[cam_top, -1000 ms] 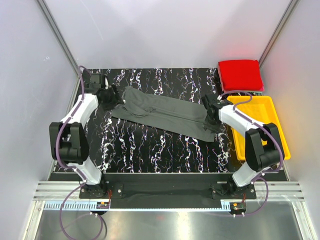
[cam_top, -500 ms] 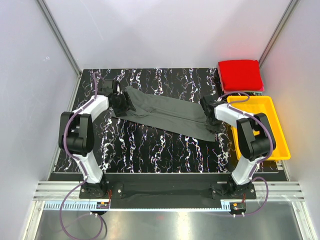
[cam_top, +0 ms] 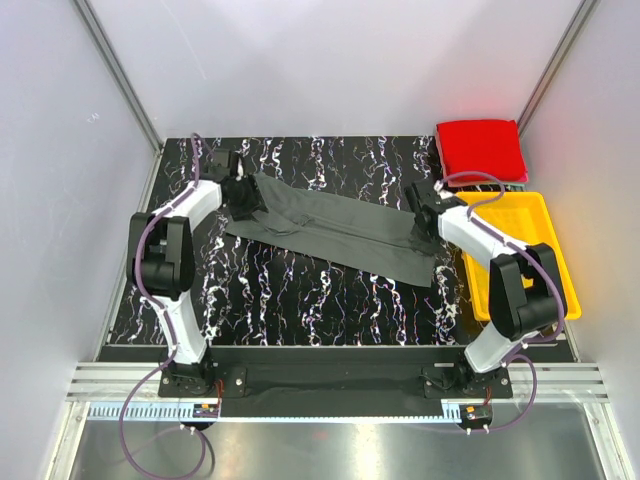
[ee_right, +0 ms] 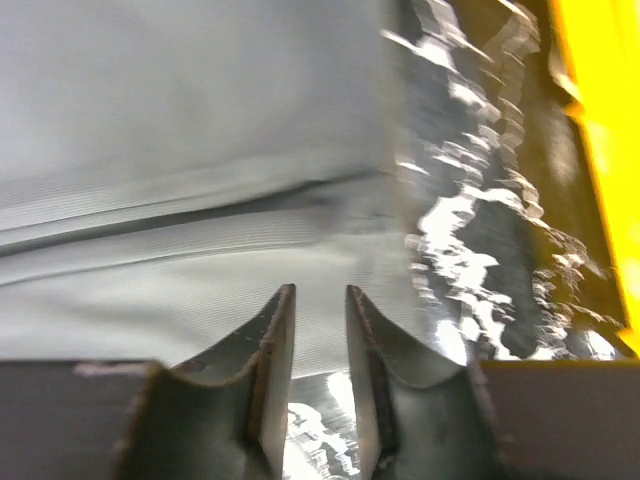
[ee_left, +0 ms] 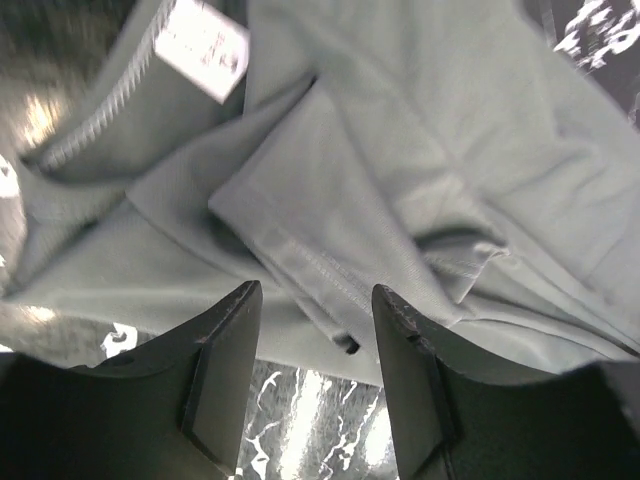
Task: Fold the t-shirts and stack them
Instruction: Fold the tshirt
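A grey t-shirt [cam_top: 335,228], folded into a long band, lies slanted across the black marbled table [cam_top: 290,290]. My left gripper [cam_top: 240,190] is open over its bunched left end; in the left wrist view [ee_left: 315,290] the hem and a white label [ee_left: 203,45] lie just past the fingertips [ee_left: 235,320], nothing between them. My right gripper [cam_top: 420,203] hovers at the shirt's right end; in the right wrist view [ee_right: 320,292] the jaws stand narrowly apart over the cloth [ee_right: 190,160], holding nothing. A folded red t-shirt [cam_top: 480,148] lies at the far right corner.
A yellow bin [cam_top: 545,262] stands at the table's right edge beside the right arm; its rim shows in the right wrist view [ee_right: 600,130]. Grey walls and metal posts enclose the table on three sides.
The left gripper has shifted right and farther along the shirt's left end, its elbow swinging in. The right gripper has edged slightly toward the far side. The shirt has barely moved.
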Tool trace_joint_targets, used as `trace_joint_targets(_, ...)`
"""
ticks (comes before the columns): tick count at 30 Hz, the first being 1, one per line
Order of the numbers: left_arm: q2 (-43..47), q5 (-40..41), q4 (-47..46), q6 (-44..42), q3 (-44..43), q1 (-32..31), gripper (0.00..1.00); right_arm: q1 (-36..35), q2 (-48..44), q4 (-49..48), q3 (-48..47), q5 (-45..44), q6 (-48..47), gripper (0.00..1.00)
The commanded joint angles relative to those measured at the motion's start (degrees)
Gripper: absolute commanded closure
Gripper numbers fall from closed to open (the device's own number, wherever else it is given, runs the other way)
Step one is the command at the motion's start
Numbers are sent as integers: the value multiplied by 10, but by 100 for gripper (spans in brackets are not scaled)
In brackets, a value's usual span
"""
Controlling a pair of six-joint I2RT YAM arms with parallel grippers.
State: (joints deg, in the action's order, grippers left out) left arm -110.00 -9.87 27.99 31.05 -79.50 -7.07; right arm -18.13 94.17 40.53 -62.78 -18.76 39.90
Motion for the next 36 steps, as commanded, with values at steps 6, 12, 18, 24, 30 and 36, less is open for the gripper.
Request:
trace_joint_targets(6,-28,-2,22,-103,-72,27,50,-60,20,-125,-122,171,-149,58)
trace_joint_targets(12,-56,-77,26,-146,-79,43,52,-180,98,-275,-194,267,-340,54)
trace_joint_targets(18,-91,-97,34,-164,-99,46,53,-206,191,-364,-262,318,-420,43)
trace_joint_targets(24,-118,-97,46,-172,-135,47,55,-233,276,-331,-350,356,-500,40)
trace_joint_targets(30,-116,-103,44,-169,-142,48,58,-238,308,-370,-355,401,-573,42)
trace_joint_targets(36,-114,-118,47,-162,-144,48,94,-258,312,-399,-328,394,-633,44)
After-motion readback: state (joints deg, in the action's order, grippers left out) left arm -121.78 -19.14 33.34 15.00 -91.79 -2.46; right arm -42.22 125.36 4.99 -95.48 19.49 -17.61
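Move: My left hand hovers over the shirt's folded sleeve. The sleeve crease it goes for is about 3 cm ahead, 2 cm left and 3 cm below, with the white label roughly 4 cm farther out than the crease. For my right hand, the sleeve's cuff corner lies some 40 cm left, 8 cm ahead and 5 cm down. That hand now hangs about 4 cm above the hem end, whose middle is 2 cm back and 1 cm right; the yellow tray's middle is some 23 cm right and 4 cm back. I swing my empty right hand some 36 cm left and 9 cm forward along the shirt towards the cuff corner, lifting about 7 cm, then sinking 4, while turning it roughly 90 degrees counter-clockwise and spreading its fingers. My left hand rises briefly forward, shifts left and drops onto the sleeve crease, turning a little clockwise, then closes to pinch the cloth. ##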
